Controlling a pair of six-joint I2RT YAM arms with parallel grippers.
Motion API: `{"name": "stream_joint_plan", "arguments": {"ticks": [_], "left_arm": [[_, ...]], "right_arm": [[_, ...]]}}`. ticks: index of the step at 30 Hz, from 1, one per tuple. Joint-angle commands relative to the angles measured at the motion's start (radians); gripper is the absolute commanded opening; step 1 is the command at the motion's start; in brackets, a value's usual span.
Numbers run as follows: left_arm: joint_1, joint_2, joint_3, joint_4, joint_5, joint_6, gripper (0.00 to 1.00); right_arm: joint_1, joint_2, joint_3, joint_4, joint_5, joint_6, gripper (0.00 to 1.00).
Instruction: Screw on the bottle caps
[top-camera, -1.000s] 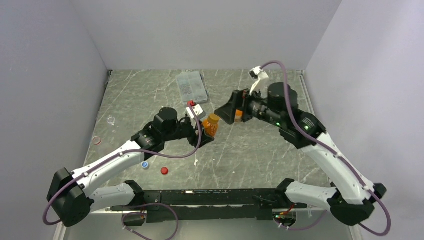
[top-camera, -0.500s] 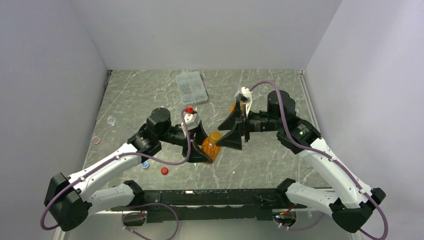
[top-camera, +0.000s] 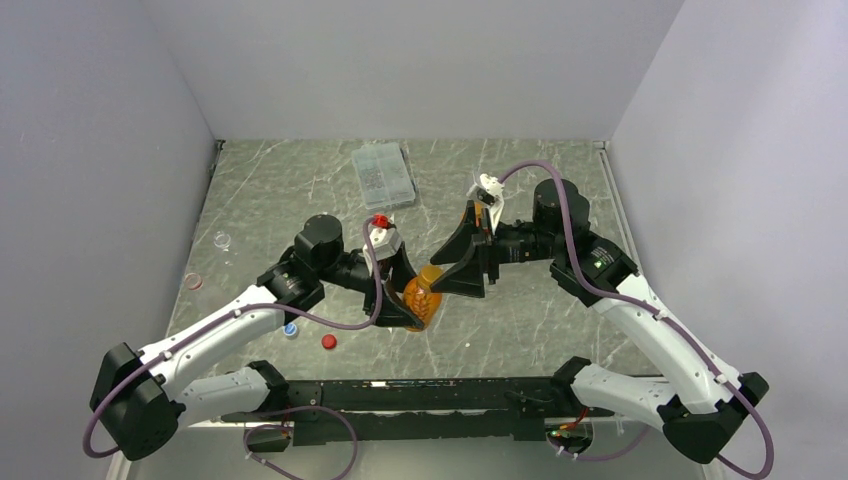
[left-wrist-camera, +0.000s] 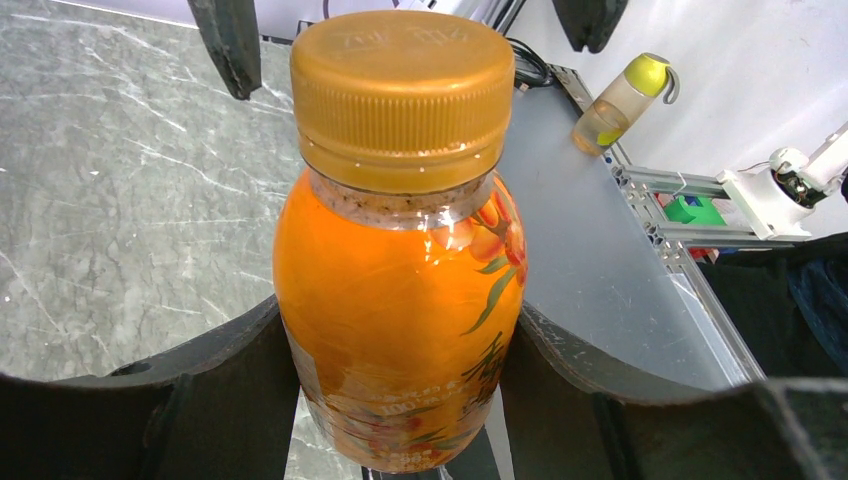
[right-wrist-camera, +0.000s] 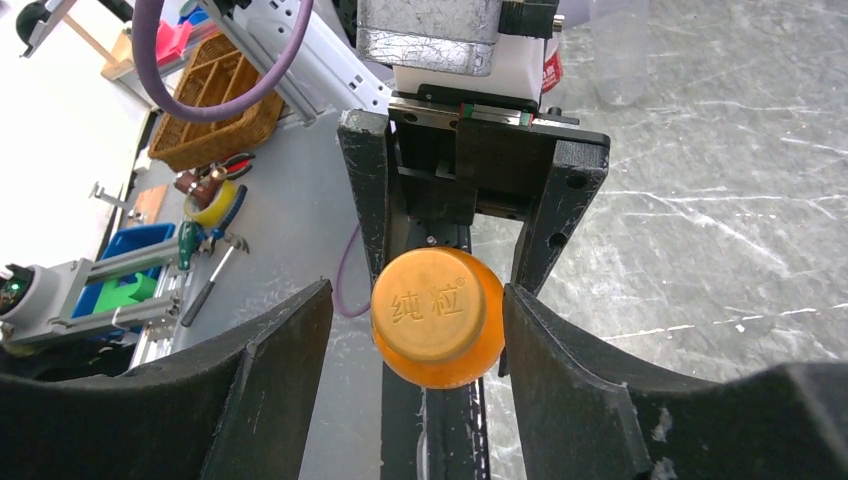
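Observation:
An orange bottle (top-camera: 420, 298) (left-wrist-camera: 400, 320) with an orange bottle cap (left-wrist-camera: 402, 95) (right-wrist-camera: 435, 305) on its neck is held tilted above the table's middle. My left gripper (top-camera: 408, 300) (left-wrist-camera: 400, 335) is shut on its body, one dark finger pressed against each side. My right gripper (top-camera: 438, 273) (right-wrist-camera: 418, 295) faces the cap end-on and is open. Its fingers (right-wrist-camera: 290, 350) flank the cap. A wide gap shows on the left side and a narrow one on the right. The bottle's base is hidden.
A flat clear compartment box (top-camera: 383, 173) lies at the back. A red cap (top-camera: 329, 341) and a blue-and-white cap (top-camera: 290, 328) lie near the left arm. Two small clear dishes (top-camera: 222, 240) sit at the left. Something orange (top-camera: 466, 214) shows behind the right gripper.
Both arms came toward the near middle, the left one bringing the bottle up and tilting it. The right gripper turned to face the cap, and its jaws narrowed around it.

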Motion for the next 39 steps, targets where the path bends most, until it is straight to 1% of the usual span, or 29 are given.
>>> {"name": "stream_joint_plan", "arguments": {"ticks": [1,18,22,23,26,28,32,35,39], "left_arm": [[0.004,0.007,0.024,0.037,0.024,-0.001,0.00],[0.005,0.023,0.025,0.046,-0.006,-0.004,0.00],[0.004,0.025,0.024,0.044,-0.008,-0.003,0.00],[0.005,0.025,0.024,0.044,-0.011,-0.003,0.00],[0.005,0.025,0.026,0.028,-0.029,0.008,0.00],[0.004,0.025,0.036,-0.018,-0.076,0.036,0.00],[0.005,0.023,0.080,-0.155,-0.288,0.121,0.00],[0.005,0.031,0.116,-0.237,-0.433,0.172,0.00],[0.005,0.033,0.141,-0.258,-0.573,0.207,0.00]], "right_arm": [[0.007,-0.006,0.006,0.032,-0.011,-0.020,0.64],[0.036,0.012,0.014,-0.054,0.064,-0.070,0.56],[0.040,0.005,0.015,-0.055,0.089,-0.066,0.47],[0.041,0.003,0.018,-0.058,0.096,-0.064,0.43],[0.041,-0.002,0.023,-0.056,0.133,-0.042,0.24],[0.041,-0.001,0.035,-0.068,0.189,-0.015,0.14],[0.042,0.026,0.080,-0.112,0.273,0.053,0.03],[0.062,0.038,0.092,-0.123,0.360,0.109,0.01],[0.106,0.085,0.131,-0.171,0.502,0.192,0.00]]}}
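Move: The gold cap, already on the upright orange bottle, sits between the right hand's open fingers: about 1 cm left of the hand point, level fore and aft, some 2 cm lower. The bottle's body is about 8 cm below that hand. The loose red cap lies about 22 cm to its left and 34 cm down; the finished bottle roughly 30 cm ahead and 8 cm right. From the left hand, gripping the bottle, the gold cap is straight above by some 7 cm. The right fingers close on the gold cap's sides and pinch it after easing down about 2 cm around it, while the left hand keeps its grip on the bottle and sinks slightly. Then both hands swing forward together, 3 to 4 cm, the right turning about 15 degrees clockwise, the left about as much counter-clockwise. ##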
